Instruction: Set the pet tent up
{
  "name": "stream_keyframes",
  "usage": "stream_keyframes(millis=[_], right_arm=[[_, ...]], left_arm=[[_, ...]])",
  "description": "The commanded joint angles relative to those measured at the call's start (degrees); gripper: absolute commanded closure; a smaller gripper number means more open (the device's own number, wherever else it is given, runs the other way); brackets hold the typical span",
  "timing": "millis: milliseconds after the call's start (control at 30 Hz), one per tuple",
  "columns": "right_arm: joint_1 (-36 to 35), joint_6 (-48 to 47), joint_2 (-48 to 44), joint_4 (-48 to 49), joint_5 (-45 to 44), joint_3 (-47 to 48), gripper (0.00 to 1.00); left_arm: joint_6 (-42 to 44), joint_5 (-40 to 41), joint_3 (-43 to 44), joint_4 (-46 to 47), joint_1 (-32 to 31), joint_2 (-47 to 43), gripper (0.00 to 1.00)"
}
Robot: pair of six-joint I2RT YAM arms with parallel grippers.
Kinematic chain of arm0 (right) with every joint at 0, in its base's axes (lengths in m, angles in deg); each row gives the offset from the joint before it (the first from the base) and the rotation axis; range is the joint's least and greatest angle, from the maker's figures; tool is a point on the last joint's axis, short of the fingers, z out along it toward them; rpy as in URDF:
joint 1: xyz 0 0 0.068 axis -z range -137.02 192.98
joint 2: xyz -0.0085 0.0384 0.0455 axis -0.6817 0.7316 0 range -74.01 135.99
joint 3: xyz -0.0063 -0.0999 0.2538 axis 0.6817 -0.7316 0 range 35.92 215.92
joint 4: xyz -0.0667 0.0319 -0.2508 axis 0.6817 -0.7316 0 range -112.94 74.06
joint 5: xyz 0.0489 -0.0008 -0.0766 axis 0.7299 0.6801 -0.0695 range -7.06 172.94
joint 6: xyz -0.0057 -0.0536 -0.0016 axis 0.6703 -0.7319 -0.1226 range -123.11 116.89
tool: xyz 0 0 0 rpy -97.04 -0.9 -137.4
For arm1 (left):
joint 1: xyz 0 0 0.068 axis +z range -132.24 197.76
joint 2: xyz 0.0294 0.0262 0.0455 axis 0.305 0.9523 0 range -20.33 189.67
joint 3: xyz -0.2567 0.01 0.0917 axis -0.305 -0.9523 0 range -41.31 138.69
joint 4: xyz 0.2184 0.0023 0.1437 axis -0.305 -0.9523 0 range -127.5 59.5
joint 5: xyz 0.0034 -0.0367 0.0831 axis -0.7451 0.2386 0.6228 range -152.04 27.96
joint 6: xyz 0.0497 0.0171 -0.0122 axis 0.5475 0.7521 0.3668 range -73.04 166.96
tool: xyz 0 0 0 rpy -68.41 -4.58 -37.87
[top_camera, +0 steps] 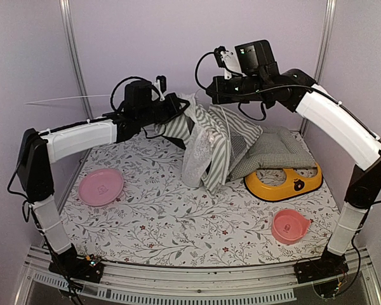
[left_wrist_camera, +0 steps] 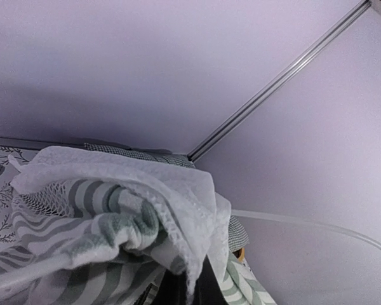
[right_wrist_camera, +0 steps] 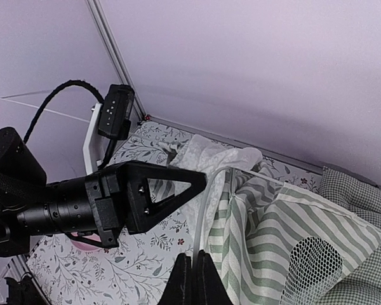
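The pet tent point(top_camera: 206, 147) hangs as a slumped bundle of grey-green striped fabric and white lace at the back middle of the mat. My left gripper point(top_camera: 181, 108) is shut on a bunched fold of its fabric at the upper left. In the left wrist view that fabric point(left_wrist_camera: 114, 216) drapes over the dark fingers point(left_wrist_camera: 178, 289) and hides most of them. My right gripper point(top_camera: 211, 95) is above the tent's top. In the right wrist view it point(right_wrist_camera: 192, 270) is shut on a thin white pole point(right_wrist_camera: 206, 203) that curves up into the tent point(right_wrist_camera: 292, 222). The left gripper point(right_wrist_camera: 193, 182) is close by on its left.
A green-checked cushion point(top_camera: 273, 149) lies behind the tent on the right, with a yellow bowl point(top_camera: 282, 184) stand in front of it. A pink plate point(top_camera: 100, 186) sits at the left and a pink bowl point(top_camera: 289, 225) at the near right. Enclosure walls stand close behind.
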State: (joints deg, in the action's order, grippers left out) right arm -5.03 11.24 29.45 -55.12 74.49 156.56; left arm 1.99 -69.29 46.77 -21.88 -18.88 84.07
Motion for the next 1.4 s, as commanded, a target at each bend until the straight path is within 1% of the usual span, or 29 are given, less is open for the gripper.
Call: stream_keyframes(millis=[0, 167, 500, 633, 700, 733, 800, 833, 867, 1000, 1067, 1167, 1267, 1367], right_arm=[[-0.6, -0.1, 2.8, -4.5, -1.4, 0.8, 1.00], [-0.6, 0.0, 4.8, -6.4, -1.9, 2.7, 1.00], [-0.6, 0.1, 7.5, -7.7, -2.5, 5.3, 1.00], [-0.6, 0.1, 7.5, -5.5, -3.2, 5.6, 1.00], [-0.6, -0.6, 7.5, -4.3, -2.8, 6.2, 1.00], [-0.6, -0.7, 7.4, -3.8, -1.9, 6.5, 0.98], [-0.6, -0.8, 6.8, -2.8, 0.4, 6.6, 0.88], [-0.6, -0.7, 6.4, -2.6, 1.6, 6.6, 0.77], [-0.7, -0.8, 5.8, -2.6, 2.2, 6.5, 0.70], [-1.1, -0.8, 2.9, -2.7, 2.8, 4.8, 0.45], [-1.4, -0.6, 0.5, -1.9, 2.9, 2.4, 0.35], [-1.8, -0.3, -4.5, 1.9, 3.9, -3.7, 0.26], [-2.0, -0.1, -8.4, 3.9, 4.1, -8.2, 0.21], [-2.2, -0.1, -12.4, 5.6, 3.4, -13.9, 0.20]], left_arm=[[1.1, -8.0, -4.5, 13.3, -0.8, -6.5, 1.00], [1.6, -12.4, -7.5, 19.5, -1.4, -9.8, 1.00], [0.9, -18.0, -10.7, 26.9, -3.1, -12.7, 1.00], [1.1, -17.7, -11.4, 26.9, -3.9, -13.7, 1.00], [2.1, -15.2, -12.7, 25.6, -4.3, -14.7, 1.00], [2.5, -13.4, -13.2, 24.6, -4.4, -15.0, 1.00], [2.8, -9.1, -13.1, 21.1, -4.5, -15.4, 1.00], [3.1, -7.0, -13.0, 19.6, -4.5, -15.4, 1.00], [3.5, -4.5, -12.9, 18.6, -4.5, -15.5, 1.00], [3.8, 1.2, -12.1, 15.0, -4.5, -14.9, 1.00], [4.1, 4.0, -11.8, 13.6, -4.6, -14.8, 1.00], [4.5, 8.1, -10.5, 10.7, -4.8, -14.5, 1.00], [4.4, 10.6, -9.9, 9.6, -4.9, -14.2, 1.00], [4.3, 12.3, -9.2, 8.9, -5.0, -13.9, 1.00]])
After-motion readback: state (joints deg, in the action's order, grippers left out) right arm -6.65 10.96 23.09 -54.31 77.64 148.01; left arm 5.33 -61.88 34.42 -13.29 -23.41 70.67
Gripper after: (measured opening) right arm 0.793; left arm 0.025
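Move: The left hand already pinches the tent's white-edged fabric, with the body of the tent hanging some 8 cm to its right, 5 cm back and 15 cm below; the pole in the right fingers is about 8 cm right of the left hand, 7 cm back and 8 cm higher. From the right hand, the pinched fabric is about 8 cm ahead, 8 cm left and 7 cm below, the plaid cushion 9 cm ahead and 30 cm right, and the yellow stand 8 cm back and 32 cm right, both nearly 40 cm down. The left hand keeps its pinch and hauls the fabric back about 8 cm and up about 6, its fingers tipping upward and swinging clockwise, then eases forward a couple of centimetres as it swings back counter-clockwise. Meanwhile the right hand, still holding the pole, first sinks about 4 cm, then opens wide, lets go of the pole and backs off towards its base, rising slightly. ##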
